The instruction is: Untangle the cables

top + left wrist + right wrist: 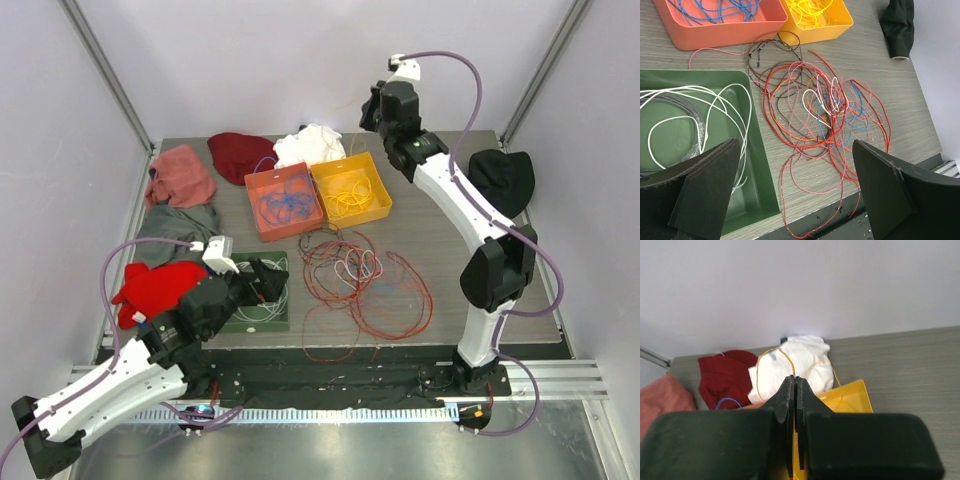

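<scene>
A tangle of red, pink, orange, blue and white cables (365,280) lies on the table in front of the bins; it also shows in the left wrist view (825,115). My left gripper (268,280) is open and empty, well above the green tray's right edge, its fingers (705,190) wide apart. My right gripper (366,118) is shut on a thin yellow cable (771,352), held high above the yellow bin (350,190) at the back. The orange bin (285,200) holds blue cables, the yellow bin yellow ones. The green tray (752,150) holds white cables.
Cloths ring the table: pink (180,175), dark red (240,155), white (310,145), grey (175,225), red (155,290) and black (500,180). Some red cable loops hang over the table's front edge (810,220).
</scene>
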Tool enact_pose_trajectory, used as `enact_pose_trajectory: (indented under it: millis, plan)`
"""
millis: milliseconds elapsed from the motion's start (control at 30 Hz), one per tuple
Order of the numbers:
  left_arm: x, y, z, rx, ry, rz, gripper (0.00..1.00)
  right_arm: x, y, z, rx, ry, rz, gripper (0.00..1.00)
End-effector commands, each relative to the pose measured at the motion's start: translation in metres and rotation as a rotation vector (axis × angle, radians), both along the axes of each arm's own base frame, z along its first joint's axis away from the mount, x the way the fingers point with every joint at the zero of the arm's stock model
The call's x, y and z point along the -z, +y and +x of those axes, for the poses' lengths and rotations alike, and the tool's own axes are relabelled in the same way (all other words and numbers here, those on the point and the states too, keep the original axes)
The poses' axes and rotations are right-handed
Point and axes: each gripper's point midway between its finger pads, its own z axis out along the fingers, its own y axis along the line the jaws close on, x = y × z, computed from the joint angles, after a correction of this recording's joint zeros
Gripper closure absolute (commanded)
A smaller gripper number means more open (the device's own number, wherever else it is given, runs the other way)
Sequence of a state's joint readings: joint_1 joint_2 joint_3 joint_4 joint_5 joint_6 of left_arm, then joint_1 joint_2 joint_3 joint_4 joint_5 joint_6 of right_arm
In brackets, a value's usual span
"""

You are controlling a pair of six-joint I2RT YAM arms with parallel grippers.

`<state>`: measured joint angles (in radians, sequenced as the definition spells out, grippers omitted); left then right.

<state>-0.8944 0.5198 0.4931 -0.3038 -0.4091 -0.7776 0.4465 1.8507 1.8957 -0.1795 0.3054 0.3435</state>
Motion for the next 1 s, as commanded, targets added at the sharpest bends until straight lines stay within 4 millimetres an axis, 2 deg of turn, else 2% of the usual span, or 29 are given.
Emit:
enact_pose_trajectory:
  millis: [0, 233, 400, 433, 500, 533, 567, 633, 733, 833, 867, 933, 967]
  plan:
    - [-0.015, 0.0, 0.006, -0.017, -0.047, -0.022, 0.0, 0.032, -0.001, 0.005, 0.007, 0.036, 0.011, 0.99]
    - [-0.013, -0.002, 0.007, -0.014, -0.043, -0.017, 0.0, 0.06, 0.001, 0.0, 0.0, 0.067, 0.029, 0.99]
    - [-0.01, -0.007, 0.007, -0.002, -0.031, -0.022, 0.0, 0.1, 0.004, 0.005, -0.007, 0.146, -0.015, 0.99]
    - [-0.009, -0.007, 0.007, -0.001, -0.028, -0.024, 0.0, 0.116, 0.005, 0.009, -0.006, 0.177, -0.029, 0.92]
    - [-0.009, -0.007, 0.006, 0.0, -0.025, -0.023, 0.0, 0.132, 0.002, 0.011, 0.003, 0.216, -0.037, 0.77]
    - [-0.009, -0.006, 0.006, -0.001, -0.026, -0.021, 0.0, 0.14, -0.001, 0.012, 0.015, 0.234, -0.041, 0.66]
    - [-0.01, -0.005, 0.006, -0.006, -0.027, -0.02, 0.0, 0.144, -0.002, 0.012, 0.023, 0.243, -0.044, 0.61]
    - [-0.011, -0.004, 0.006, -0.008, -0.032, -0.022, 0.0, 0.146, -0.004, 0.011, 0.037, 0.253, -0.041, 0.54]
    - [-0.013, -0.003, 0.006, -0.011, -0.039, -0.018, 0.0, 0.13, -0.007, 0.008, 0.05, 0.23, -0.03, 0.49]
    - [-0.014, -0.003, 0.007, -0.013, -0.037, -0.01, 0.0, 0.099, -0.012, -0.002, 0.06, 0.186, 0.013, 0.48]
    - [-0.015, -0.003, 0.008, -0.013, -0.037, -0.01, 0.0, 0.079, -0.016, -0.012, 0.058, 0.158, 0.039, 0.48]
    - [-0.013, -0.004, 0.008, -0.015, -0.028, -0.004, 0.0, 0.063, -0.013, -0.026, 0.027, 0.129, 0.083, 0.48]
    - [-0.011, -0.003, 0.009, -0.022, -0.019, 0.004, 0.0, 0.074, -0.014, -0.039, 0.018, 0.148, 0.084, 0.48]
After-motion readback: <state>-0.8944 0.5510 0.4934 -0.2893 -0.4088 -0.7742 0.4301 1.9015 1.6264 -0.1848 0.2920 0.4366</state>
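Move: The right hand, shut on a yellow cable, is high over the yellow box, whose middle lies about 33 cm below, 3 cm ahead and 4 cm left. From that hand the orange box is 23 cm left and 2 cm back, the white cloth 16 cm left and 18 cm ahead, the red cable tangle 5 cm left and 21 cm back. The yellow box lies some 37 cm ahead and 19 cm right of the left hand, 16 cm lower. The right hand sinks about 15 cm towards the yellow box, tipping down, then half-opens, releasing the yellow cable. ##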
